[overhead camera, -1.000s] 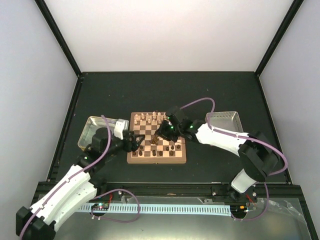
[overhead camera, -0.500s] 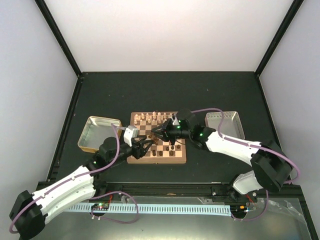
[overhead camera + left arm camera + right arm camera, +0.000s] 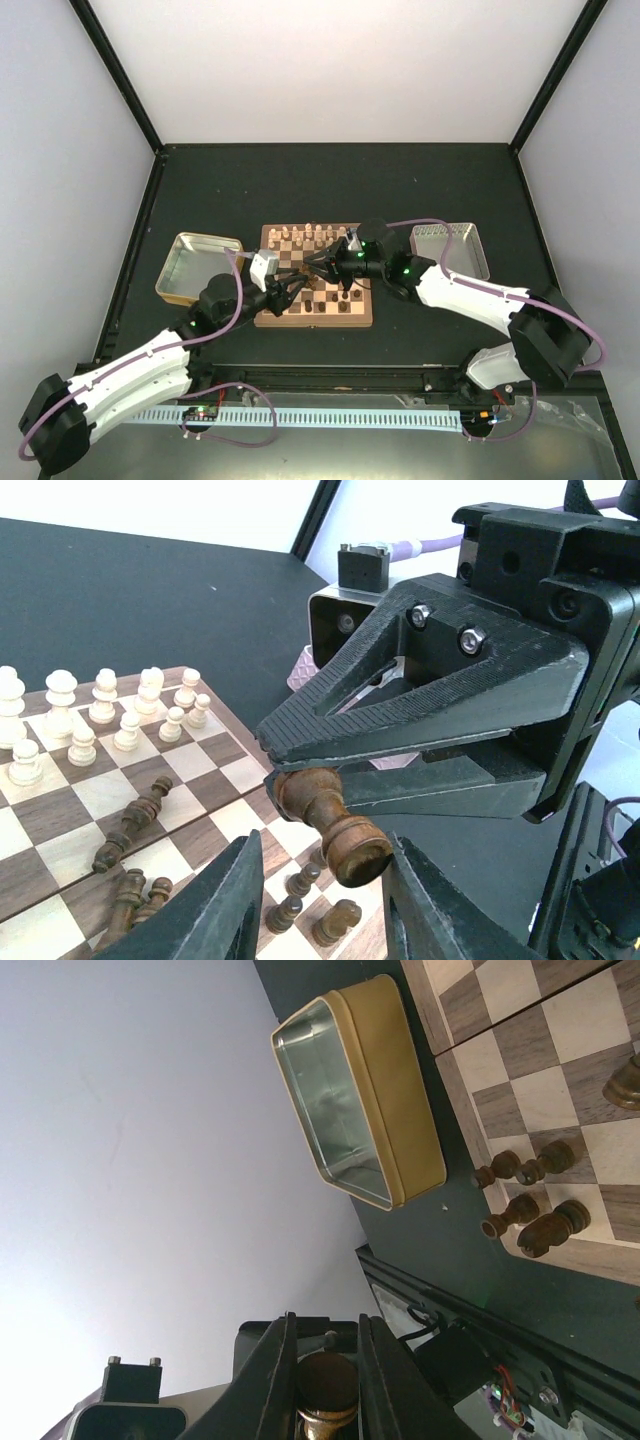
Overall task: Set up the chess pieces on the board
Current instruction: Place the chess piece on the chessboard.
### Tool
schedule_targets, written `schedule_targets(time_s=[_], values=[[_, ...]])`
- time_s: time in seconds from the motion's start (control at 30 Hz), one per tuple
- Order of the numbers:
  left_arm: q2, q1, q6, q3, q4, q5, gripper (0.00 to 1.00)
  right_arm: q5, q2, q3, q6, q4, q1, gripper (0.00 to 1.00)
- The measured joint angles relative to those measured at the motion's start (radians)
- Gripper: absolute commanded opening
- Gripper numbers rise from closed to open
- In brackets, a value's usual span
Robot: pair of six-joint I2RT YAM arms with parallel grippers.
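A dark brown chess piece [image 3: 335,830] hangs level above the board [image 3: 315,321], its base pinched in my right gripper [image 3: 318,268], which is shut on it. In the right wrist view the piece [image 3: 327,1385] sits between that gripper's [image 3: 326,1320] fingers. My left gripper [image 3: 320,848] straddles the piece's head: one finger is close to it and a gap shows at the other. Pale chess pieces [image 3: 100,700] stand in rows at the board's far side. Several dark ones [image 3: 130,825] lie toppled on the near squares.
A gold-rimmed tin [image 3: 198,268] sits empty on the black table left of the board. A grey tray [image 3: 447,247] lies to the right. Both arms meet low over the board's left half, with dark pieces [image 3: 525,1165] underneath.
My left gripper has come forward over the board's left edge and narrowed around the piece's head. The right gripper has swung left with the piece to meet it.
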Motion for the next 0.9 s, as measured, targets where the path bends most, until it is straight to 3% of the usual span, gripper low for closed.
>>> schedule_targets(time_s=[0.27, 0.5, 0.57, 0.67, 0.8, 0.9], values=[[0.014, -0.004, 0.013, 0.024, 0.007, -0.004, 0.35, -0.002, 0.000, -0.001, 0.000, 0.000, 0.000, 0.09], [0.050, -0.006, 0.025, 0.048, 0.005, -0.014, 0.10, -0.002, 0.000, -0.002, -0.003, -0.002, -0.004, 0.10], [0.053, -0.006, 0.026, 0.053, -0.007, -0.024, 0.06, -0.001, 0.000, -0.003, -0.008, -0.007, -0.008, 0.12], [0.053, -0.006, 0.031, 0.072, -0.045, -0.032, 0.06, 0.004, 0.000, -0.004, -0.020, -0.011, -0.009, 0.22], [0.053, -0.009, 0.031, 0.114, -0.121, -0.037, 0.05, 0.036, -0.016, -0.003, -0.080, -0.056, -0.008, 0.44], [0.061, -0.009, 0.033, 0.173, -0.203, -0.039, 0.05, 0.096, -0.047, -0.001, -0.158, -0.127, -0.010, 0.47]])
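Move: The dark chess piece that my right hand still holds stands just beyond my open left fingertips, about 1 cm ahead, 1 cm right and 1 cm up. From my right hand point its middle sits some 2 cm left, 1 cm back and 1 cm down. On the board, about 15 cm below my left hand, the pile of lying pieces is some 3 cm back and 1 cm right, and the lone lying piece about 1 cm ahead and 3 cm right. I take the piece over in mid-air: my left hand eases up and forward about 1 cm around it while my right holds still, then my left fingers close and pinch it. Only then do my right fingers open, and that hand draws off some 2 cm to the right and slightly down, fingertips dipping, while my left rises almost another centimetre with the piece. ##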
